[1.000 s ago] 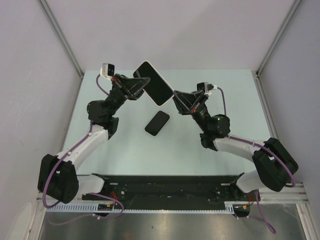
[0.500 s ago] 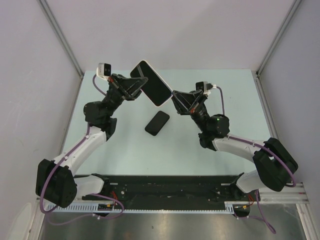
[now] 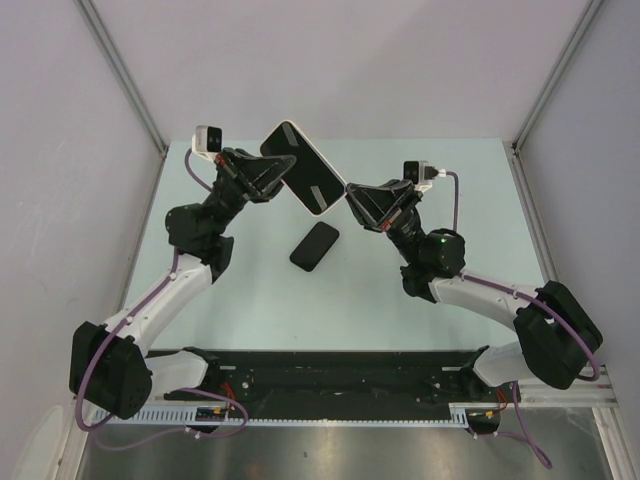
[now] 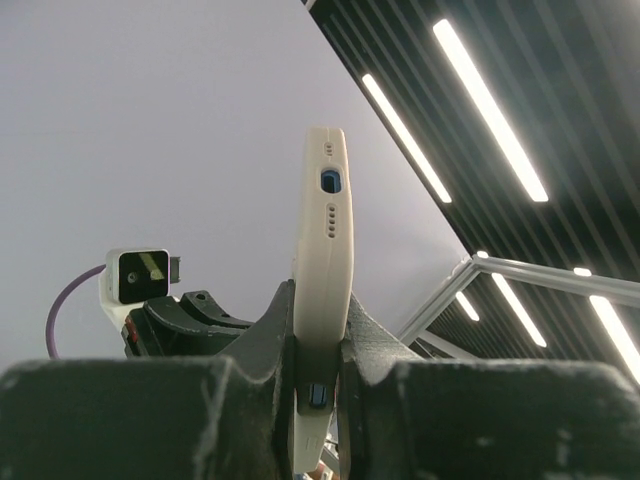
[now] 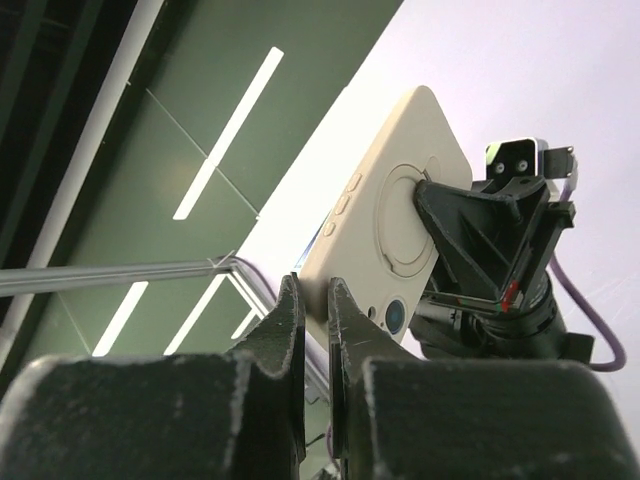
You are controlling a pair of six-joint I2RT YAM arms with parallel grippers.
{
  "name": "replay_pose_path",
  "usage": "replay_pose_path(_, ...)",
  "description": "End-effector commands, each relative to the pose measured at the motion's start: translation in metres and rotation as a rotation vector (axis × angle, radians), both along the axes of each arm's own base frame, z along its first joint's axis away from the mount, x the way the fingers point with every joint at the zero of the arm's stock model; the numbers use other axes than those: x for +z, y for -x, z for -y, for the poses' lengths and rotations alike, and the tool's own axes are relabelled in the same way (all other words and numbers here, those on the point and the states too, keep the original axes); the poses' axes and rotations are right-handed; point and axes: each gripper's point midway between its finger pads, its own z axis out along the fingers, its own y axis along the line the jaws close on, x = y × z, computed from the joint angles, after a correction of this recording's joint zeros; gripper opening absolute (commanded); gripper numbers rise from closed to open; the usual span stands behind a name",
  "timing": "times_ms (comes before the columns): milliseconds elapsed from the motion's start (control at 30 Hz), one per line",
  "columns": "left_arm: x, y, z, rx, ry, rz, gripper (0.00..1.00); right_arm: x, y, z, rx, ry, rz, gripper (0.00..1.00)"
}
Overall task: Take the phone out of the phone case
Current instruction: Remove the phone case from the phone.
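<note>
The phone in its cream case point(image 3: 303, 180) is held in the air above the far middle of the table, dark screen up. My left gripper point(image 3: 272, 173) is shut on its left long edge. My right gripper point(image 3: 349, 193) is shut on its lower right corner. In the left wrist view the case point(image 4: 325, 220) stands edge-on between my fingers, and the left gripper point(image 4: 320, 325) clamps it. In the right wrist view the case back point(image 5: 395, 200) with its round ring and camera lens shows, and the right gripper point(image 5: 316, 300) pinches its corner.
A black phone-shaped slab point(image 3: 314, 246) lies flat on the pale green table point(image 3: 450, 160) below the held case. Grey walls stand close on the left, back and right. A black rail point(image 3: 330, 375) runs along the near edge.
The left arm has drawn slightly left and the held case has tilted a little with it. The right wrist has shifted slightly right. Both grips are unchanged.
</note>
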Motion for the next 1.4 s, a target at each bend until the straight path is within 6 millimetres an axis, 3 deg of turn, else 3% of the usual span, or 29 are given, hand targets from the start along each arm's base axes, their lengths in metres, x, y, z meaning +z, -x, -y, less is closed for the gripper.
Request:
replay_pose_path(0,0.074,0.150,-0.023,-0.302,0.139,0.408,0.00,-0.162,-0.070,-0.055,-0.118,0.507,-0.291,0.00)
replay_pose_path(333,0.077,0.154,-0.025,-0.309,0.144,0.418,0.00,-0.223,-0.086,-0.054,-0.188,0.710,-0.418,0.00)
replay_pose_path(833,0.081,0.156,-0.026,-0.310,0.149,0.429,0.00,-0.282,-0.090,-0.046,-0.231,0.902,-0.538,0.00)
replay_pose_path(967,0.078,0.152,-0.022,-0.311,0.134,0.419,0.00,-0.285,-0.088,-0.045,-0.224,0.937,-0.525,0.00)
replay_pose_path(1000,0.077,0.151,-0.020,-0.312,0.123,0.412,0.00,-0.289,-0.084,-0.046,-0.206,0.967,-0.521,0.06)
replay_pose_path(1033,0.075,0.149,-0.018,-0.314,0.112,0.404,0.00,-0.285,-0.086,-0.047,-0.213,0.990,-0.494,0.19)
replay_pose_path(1133,0.067,0.141,-0.009,-0.318,0.063,0.371,0.00,-0.284,-0.083,-0.046,-0.207,1.066,-0.454,0.29)
replay_pose_path(1367,0.053,0.128,0.004,-0.329,-0.012,0.327,0.00,-0.279,-0.070,-0.041,-0.133,1.149,-0.340,0.30)
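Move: The phone in its case is already clamped in the left gripper, its middle about 3 cm to the right of that hand and roughly 1 cm below, level with it fore and aft. The right gripper already pinches the case's lower right corner; from there the middle lies some 7 cm left, 2 cm ahead and 4 cm up. The black slab on the table lies about 10 cm ahead of the left hand, 5 cm right and 47 cm below. Keep the left gripper shut on the phone in its case and carry it about 4 cm forward, turning slightly counter-clockwise. Take the right gripper with it, some 6.5 cm forward and a little down, twisting it clockwise about 20 degrees; late on, open its fingers to let go of the pinched case corner while rolling its left side down, staying close beside the case edge. ##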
